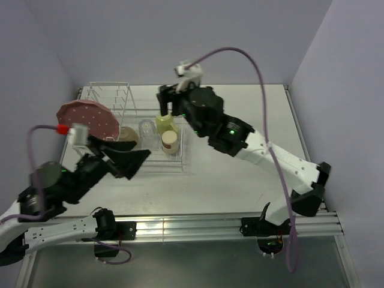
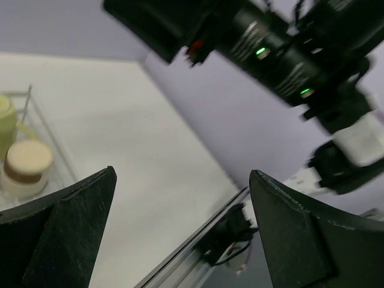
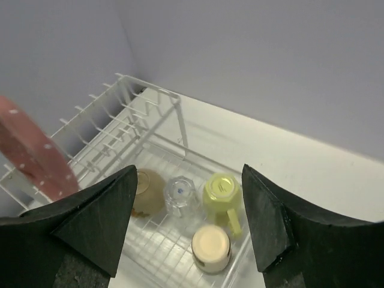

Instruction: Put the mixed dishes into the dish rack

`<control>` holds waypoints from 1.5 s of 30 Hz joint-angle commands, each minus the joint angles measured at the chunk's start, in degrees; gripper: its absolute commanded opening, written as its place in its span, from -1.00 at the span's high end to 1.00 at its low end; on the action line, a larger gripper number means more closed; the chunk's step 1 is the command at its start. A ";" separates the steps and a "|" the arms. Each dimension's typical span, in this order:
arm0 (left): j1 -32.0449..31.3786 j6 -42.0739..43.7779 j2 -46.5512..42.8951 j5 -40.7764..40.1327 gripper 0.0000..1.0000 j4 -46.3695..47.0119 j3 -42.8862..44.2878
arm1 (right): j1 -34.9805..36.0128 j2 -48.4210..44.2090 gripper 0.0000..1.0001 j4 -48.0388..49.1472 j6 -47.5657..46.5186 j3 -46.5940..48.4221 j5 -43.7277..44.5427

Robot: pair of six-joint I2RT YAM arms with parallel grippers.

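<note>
The white wire dish rack (image 1: 113, 96) (image 3: 150, 108) stands at the back left of the table. A pink white-dotted plate (image 1: 88, 119) (image 3: 33, 159) stands on edge at its slotted end. In the low basket sit a cream bowl (image 1: 128, 135) (image 3: 147, 191), a clear glass tumbler (image 1: 146, 127) (image 3: 180, 193), a yellow-green mug (image 1: 165, 123) (image 3: 221, 192) (image 2: 5, 123) and a small cup (image 1: 170, 141) (image 3: 211, 247) (image 2: 24, 168), all upside down. My right gripper (image 1: 165, 107) (image 3: 190, 180) hangs open above the mug and tumbler, holding nothing. My left gripper (image 1: 129, 162) (image 2: 181, 180) is open and empty, high in front of the rack.
The rack's near edge lies well below my left fingers (image 1: 141, 157). My right arm (image 1: 240, 135) reaches across the table's middle, its purple cable (image 1: 264, 90) looping overhead. Walls close in at the back and on both sides. An aluminium rail (image 1: 198, 225) runs along the near edge.
</note>
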 commanded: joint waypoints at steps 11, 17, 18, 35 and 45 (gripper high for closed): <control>-0.18 -12.12 11.68 -3.42 -0.98 4.85 -20.44 | -2.84 -18.07 -0.54 -11.55 38.10 -50.32 -6.45; -0.18 -15.90 9.04 -1.58 -0.98 8.45 -27.66 | 1.91 -29.66 -0.99 0.91 38.91 -63.51 -9.16; -0.18 -16.60 8.43 -1.31 -0.98 8.89 -28.45 | 2.09 -31.68 -0.99 2.51 38.29 -66.13 -9.43; -0.18 -25.30 -31.19 9.24 -0.98 17.43 -53.24 | 2.36 -67.11 -0.99 29.94 34.94 -91.99 -9.96; -0.18 -28.73 -36.40 14.15 -0.98 19.34 -59.56 | 2.36 -81.52 -0.99 34.61 38.11 -104.21 -9.09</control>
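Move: The plate already stands in the rack's upper tier, about 29 cm to my right hand's left, 2 cm nearer my bases and 7 cm lower; from my left hand it is some 14 cm ahead, 20 cm left and 6 cm below. From my right hand, all roughly 38 cm down, the bowl is 13 ahead and 23 left, the beige cup 12 ahead and 5 left, the green mug 21 ahead and 6 left. With nothing in either hand, I pull both clear of the loaded rack. My right dives about 36 cm while swinging right and back some 15 cm each, then climbs back 10 cm above the bare table, opening its fingers wider and rolling its left side up. My left sinks about 28 cm, first slipping forward and right, then easing back, fingers open and tipping down. ##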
